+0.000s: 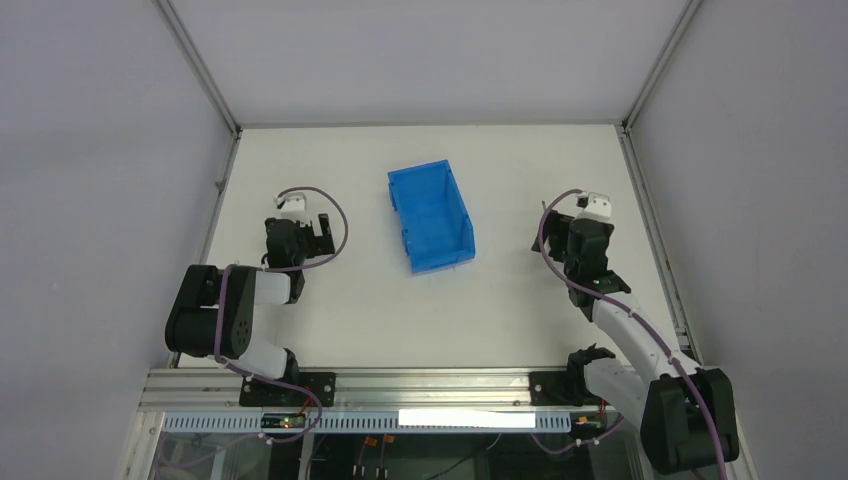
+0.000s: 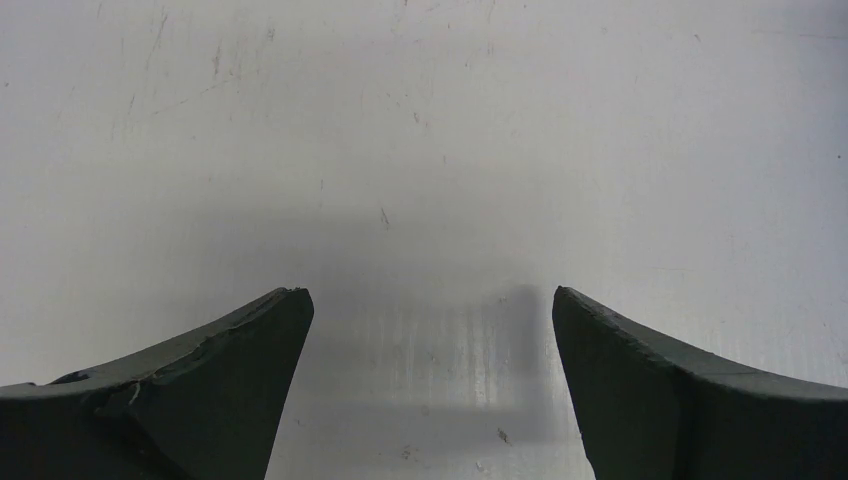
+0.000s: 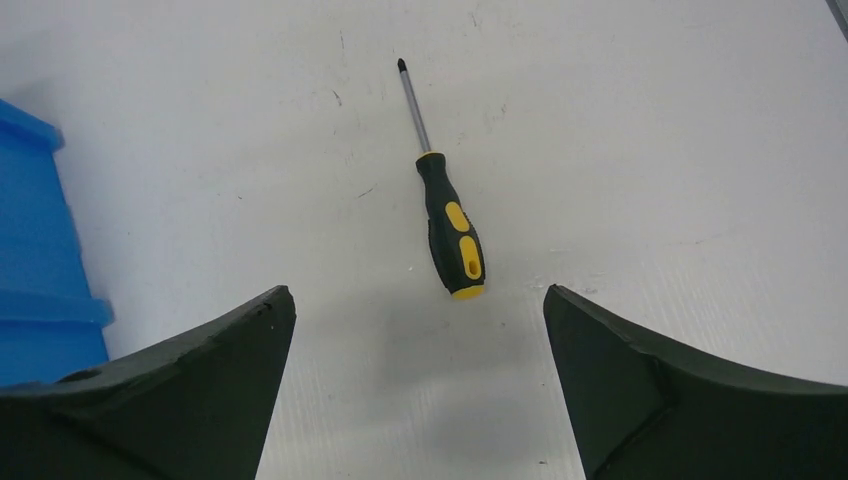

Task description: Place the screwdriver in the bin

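Note:
The screwdriver (image 3: 452, 235) has a black-and-yellow handle and a thin shaft. It lies flat on the white table in the right wrist view, its tip pointing away. My right gripper (image 3: 415, 292) is open and empty, with the handle's end just ahead of the fingertips and between them. The blue bin (image 1: 430, 215) stands upright at the table's middle, and one corner shows at the left edge of the right wrist view (image 3: 40, 260). My left gripper (image 2: 432, 292) is open and empty over bare table, to the left of the bin (image 1: 320, 232). I cannot pick out the screwdriver in the top view.
The table (image 1: 350, 320) is white and walled by grey panels on three sides. Metal frame posts stand at the back corners. The right arm (image 1: 620, 320) reaches in from the near right and the left arm (image 1: 230, 310) from the near left.

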Action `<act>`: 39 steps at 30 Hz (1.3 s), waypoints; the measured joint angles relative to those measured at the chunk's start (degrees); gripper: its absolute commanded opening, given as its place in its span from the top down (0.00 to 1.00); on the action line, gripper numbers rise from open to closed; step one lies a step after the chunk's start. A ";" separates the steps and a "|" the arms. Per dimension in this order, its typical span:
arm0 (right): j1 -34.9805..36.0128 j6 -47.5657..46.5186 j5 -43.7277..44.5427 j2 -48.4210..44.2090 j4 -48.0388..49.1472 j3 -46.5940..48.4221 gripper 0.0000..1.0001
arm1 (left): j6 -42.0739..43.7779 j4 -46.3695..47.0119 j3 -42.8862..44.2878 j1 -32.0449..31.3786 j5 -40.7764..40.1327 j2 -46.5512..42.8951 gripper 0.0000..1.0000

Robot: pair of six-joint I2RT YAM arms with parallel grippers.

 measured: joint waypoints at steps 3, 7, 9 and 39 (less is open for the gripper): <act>0.00 0.35 0.87 1.07 0.87 0.02 0.01 | 0.00 0.00 0.00 0.00 0.00 0.00 0.00; 0.00 1.20 2.62 4.94 -0.24 1.90 0.02 | 0.00 0.00 0.00 0.00 0.00 0.00 0.00; -0.02 0.90 2.43 8.33 -3.67 5.77 0.02 | 0.00 0.00 0.00 0.00 0.00 0.00 0.00; -4.72 -5.60 -6.40 50.07 -35.95 43.19 0.91 | 0.00 0.00 0.00 0.00 0.00 0.00 0.00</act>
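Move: The screwdriver lies with its middle about 10 cm ahead of the right hand, practically in line sideways and 9 cm below it. Its handle end is the nearer one, and its shaft points away from the arms. The bin is the only neighbour, some 28 cm to the right hand's left and about 10 cm ahead. From the idle left hand the screwdriver is roughly 56 cm to the right, 3 cm ahead and 3 cm lower. The right fingers close from wide open and pinch the screwdriver's handle from both sides, near its butt end. To get there the hand goes about 6 cm forward almost level, then sinks some 8 cm, easing back a couple of centimetres and forward again, while the wrist tips the fingers down by about 45 degrees. ##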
